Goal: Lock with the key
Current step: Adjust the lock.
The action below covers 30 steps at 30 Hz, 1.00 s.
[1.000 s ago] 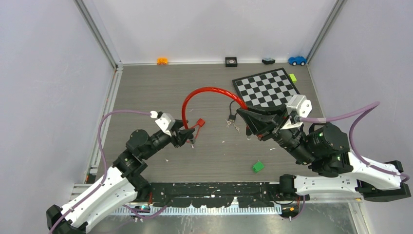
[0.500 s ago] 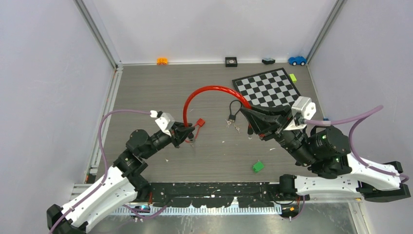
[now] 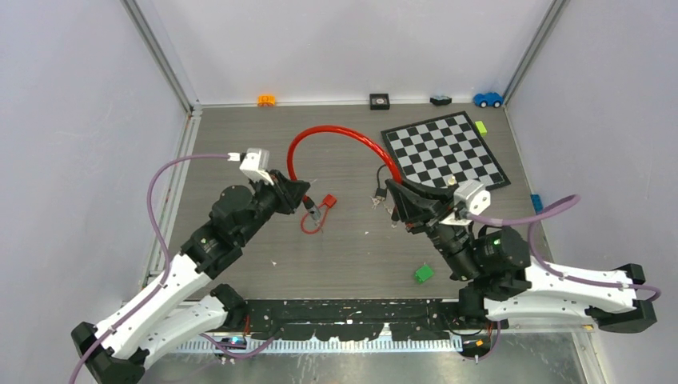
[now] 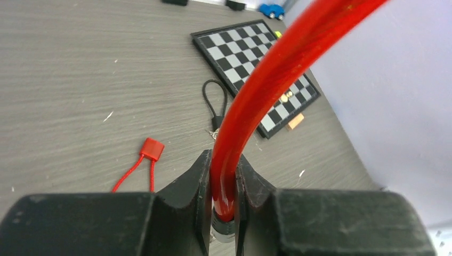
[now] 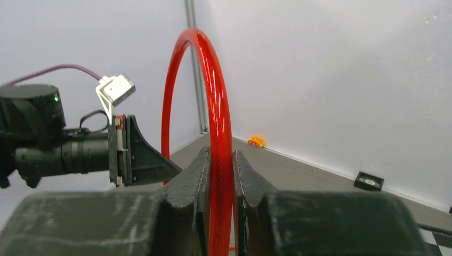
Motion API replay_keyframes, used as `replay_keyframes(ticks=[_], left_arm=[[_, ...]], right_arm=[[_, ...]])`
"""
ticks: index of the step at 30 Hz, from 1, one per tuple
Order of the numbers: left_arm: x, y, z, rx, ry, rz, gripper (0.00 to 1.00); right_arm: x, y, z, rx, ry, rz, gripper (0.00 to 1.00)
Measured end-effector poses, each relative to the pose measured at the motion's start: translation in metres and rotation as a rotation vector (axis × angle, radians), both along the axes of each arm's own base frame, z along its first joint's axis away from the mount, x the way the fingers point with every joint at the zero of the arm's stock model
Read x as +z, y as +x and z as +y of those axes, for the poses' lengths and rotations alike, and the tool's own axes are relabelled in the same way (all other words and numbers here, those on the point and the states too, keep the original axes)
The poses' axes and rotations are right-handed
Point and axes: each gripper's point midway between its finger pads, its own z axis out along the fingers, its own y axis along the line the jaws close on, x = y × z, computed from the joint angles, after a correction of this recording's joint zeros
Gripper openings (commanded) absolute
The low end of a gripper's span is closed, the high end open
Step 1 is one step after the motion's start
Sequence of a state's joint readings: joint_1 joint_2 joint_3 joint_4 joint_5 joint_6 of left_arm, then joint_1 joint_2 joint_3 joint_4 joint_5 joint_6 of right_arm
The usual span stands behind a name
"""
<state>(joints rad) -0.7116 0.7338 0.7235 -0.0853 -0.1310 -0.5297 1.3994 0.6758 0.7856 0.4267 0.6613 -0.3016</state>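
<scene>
A red cable lock (image 3: 336, 134) arcs above the table between my two grippers. My left gripper (image 3: 305, 200) is shut on one end of it; in the left wrist view the jaws (image 4: 224, 176) pinch the cable (image 4: 266, 80) just above its black collar and metal tip (image 4: 230, 233). My right gripper (image 3: 392, 190) is shut on the other end; in the right wrist view (image 5: 219, 170) the cable (image 5: 216, 106) rises between the jaws. Keys on a black loop (image 3: 377, 194) lie on the table just left of the right gripper. The lock body is hidden.
A red tag on a red cord (image 3: 326, 202) lies under the left gripper. A chessboard (image 3: 448, 148) lies at the back right, a green block (image 3: 423, 274) near the front. Small toys (image 3: 266, 100) line the back wall, with a blue car (image 3: 487, 99) at its right end.
My left gripper has risen and moved back and left, carrying its cable end. My right arm has moved down a little. The cable's arc has shifted left and widened.
</scene>
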Motion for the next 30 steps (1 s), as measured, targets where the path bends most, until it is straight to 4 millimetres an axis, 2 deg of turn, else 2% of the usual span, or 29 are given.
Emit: replay_keyframes(ticks=[4,8,14,17,21,30], left_arm=[[0.005,0.012,0.009,0.131,-0.048,0.134,0.0],[-0.006,0.017,0.018,0.241,-0.108,0.252,0.0],[-0.024,0.014,0.04,0.431,-0.211,0.409,0.0],[-0.019,0.012,0.046,0.498,-0.259,0.467,0.0],[-0.012,0.008,0.049,0.544,-0.336,0.521,0.0],[-0.021,-0.001,0.045,0.612,-0.392,0.687,0.0]], right_arm=[[-0.015,0.008,0.006,-0.052,0.036,0.008,0.01],[-0.022,0.019,0.016,-0.117,0.09,0.029,0.01],[-0.037,0.036,0.042,-0.222,0.109,0.033,0.01],[-0.045,0.045,0.059,-0.263,0.097,0.026,0.01],[-0.041,0.056,0.075,-0.275,0.121,0.008,0.01],[-0.028,0.058,0.11,-0.139,0.123,-0.058,0.01]])
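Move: Both hands already grip the thick red lock. Its metal end, held by the left hand, lies roughly 8 cm ahead of the right hand, 15 cm to its left and 22 cm below. From the left hand, the lock's other end is about 19 cm right, 8 cm back and 9 cm higher. The small red loop is 3 cm ahead of the left hand, 2 cm right, 28 cm below; the black key cable is 16 cm straight ahead of the right hand, 43 cm below. Both hands keep pinching the red lock near its ends. The right carries its end about 11 cm left and 6 cm forward towards the left hand's metal end, first sinking nearly 5 cm, then rising a little. The left eases forward, then goes about 5 cm left and slightly down and back, tipping its fingers down and turning counter-clockwise, each some 35–40 degrees. ##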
